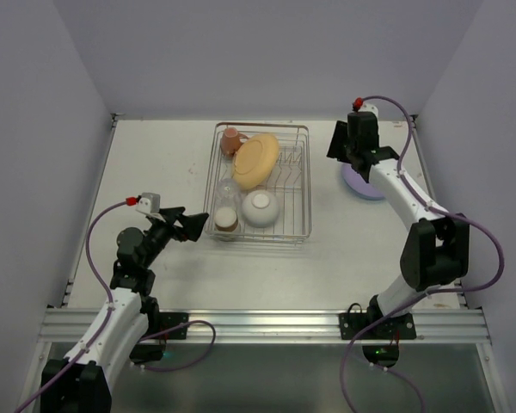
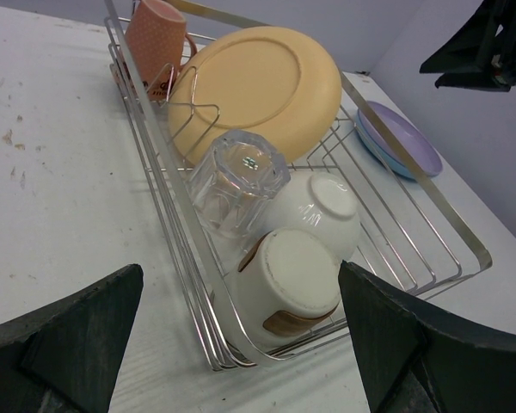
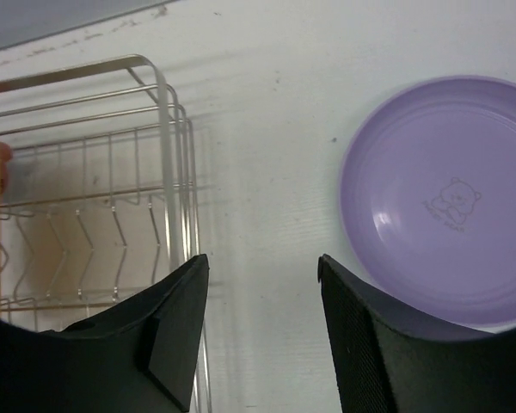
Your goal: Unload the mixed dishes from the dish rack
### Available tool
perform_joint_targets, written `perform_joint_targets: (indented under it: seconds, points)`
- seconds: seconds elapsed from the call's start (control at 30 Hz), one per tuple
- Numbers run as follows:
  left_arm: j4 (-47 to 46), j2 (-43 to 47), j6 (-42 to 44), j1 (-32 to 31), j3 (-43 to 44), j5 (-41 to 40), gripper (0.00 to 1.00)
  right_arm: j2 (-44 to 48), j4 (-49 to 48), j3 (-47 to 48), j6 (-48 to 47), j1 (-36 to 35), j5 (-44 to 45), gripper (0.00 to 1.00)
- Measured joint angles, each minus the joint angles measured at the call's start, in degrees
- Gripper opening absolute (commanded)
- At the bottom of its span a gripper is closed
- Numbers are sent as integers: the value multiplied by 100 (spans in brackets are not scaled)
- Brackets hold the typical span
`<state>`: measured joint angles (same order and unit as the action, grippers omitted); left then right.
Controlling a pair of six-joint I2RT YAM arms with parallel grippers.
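Note:
The dish rack [image 1: 307,185] stands mid-table and holds a yellow-orange plate [image 1: 256,160] on edge, a salmon-pink mug [image 1: 232,140], a clear glass [image 1: 228,194], a white bowl [image 1: 261,207] upside down and a small brown cup [image 1: 225,221]. My left gripper [image 1: 192,225] is open just outside the rack's near-left corner, and the brown cup [image 2: 284,284] lies ahead of its fingers [image 2: 86,335]. A lilac plate [image 3: 439,198] lies on the table right of the rack, stacked on a blue plate [image 2: 374,142]. My right gripper [image 3: 262,258] hangs open and empty over the bare table between the rack [image 3: 168,112] and the lilac plate.
Grey walls close in the table on the left, back and right. An aluminium rail [image 1: 267,325] carrying both arm bases runs along the near edge. Purple cables [image 1: 490,249] loop beside each arm.

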<state>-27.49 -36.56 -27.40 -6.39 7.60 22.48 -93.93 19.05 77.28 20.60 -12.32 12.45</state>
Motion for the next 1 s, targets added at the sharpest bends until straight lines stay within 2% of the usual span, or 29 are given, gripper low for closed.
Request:
perform_joint_targets:
  seconds: [0.3, 0.57, 0.6, 0.63, 0.67, 1.0]
  points:
    - [-31, -31, -2, 0, 0, 50, 100, 411, -973, -444, 118, -87, -1165, 74]
    - [-70, -87, -2, 0, 0, 111, 100, 411, -1779, -804, 487, -225, -2321, 79]
    - [-83, -94, -2, 0, 0, 120, 100, 411, -1908, -839, 562, -225, -2441, 82]
    - [-96, -105, -2, 0, 0, 133, 100, 411, -2035, -881, 634, -225, -2535, 95]
    - [-105, -118, -2, 0, 0, 140, 100, 411, -2194, -946, 752, -225, -2643, 99]
    - [-140, -111, -2, 0, 0, 160, 100, 380, -3195, -1467, 1440, -264, -3355, 99]
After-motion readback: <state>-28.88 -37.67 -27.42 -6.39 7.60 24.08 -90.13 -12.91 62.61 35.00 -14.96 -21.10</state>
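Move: About 20 cm to the right hand's left, roughly level with it fore and aft and some 6 cm lower, the yellow plate stands in the rack. The mug is about 9 cm ahead and 28 cm left of this hand, the white bowl about 12 cm back and 19 cm left; the purple plate, already unloaded, lies some 12 cm to its right. From the left hand the yellow plate is about 19 cm ahead and 12 cm right. Swinging left from beside the unloaded purple plate, the empty right hand travels about 13 cm over the rack's right rim towards the yellow plate, climbing some 4 cm, mostly early on. Its wrist turns counter-clockwise and rolls left side up, each by some 30 degrees, and the half-open fingers spread fully; they touch nothing. ##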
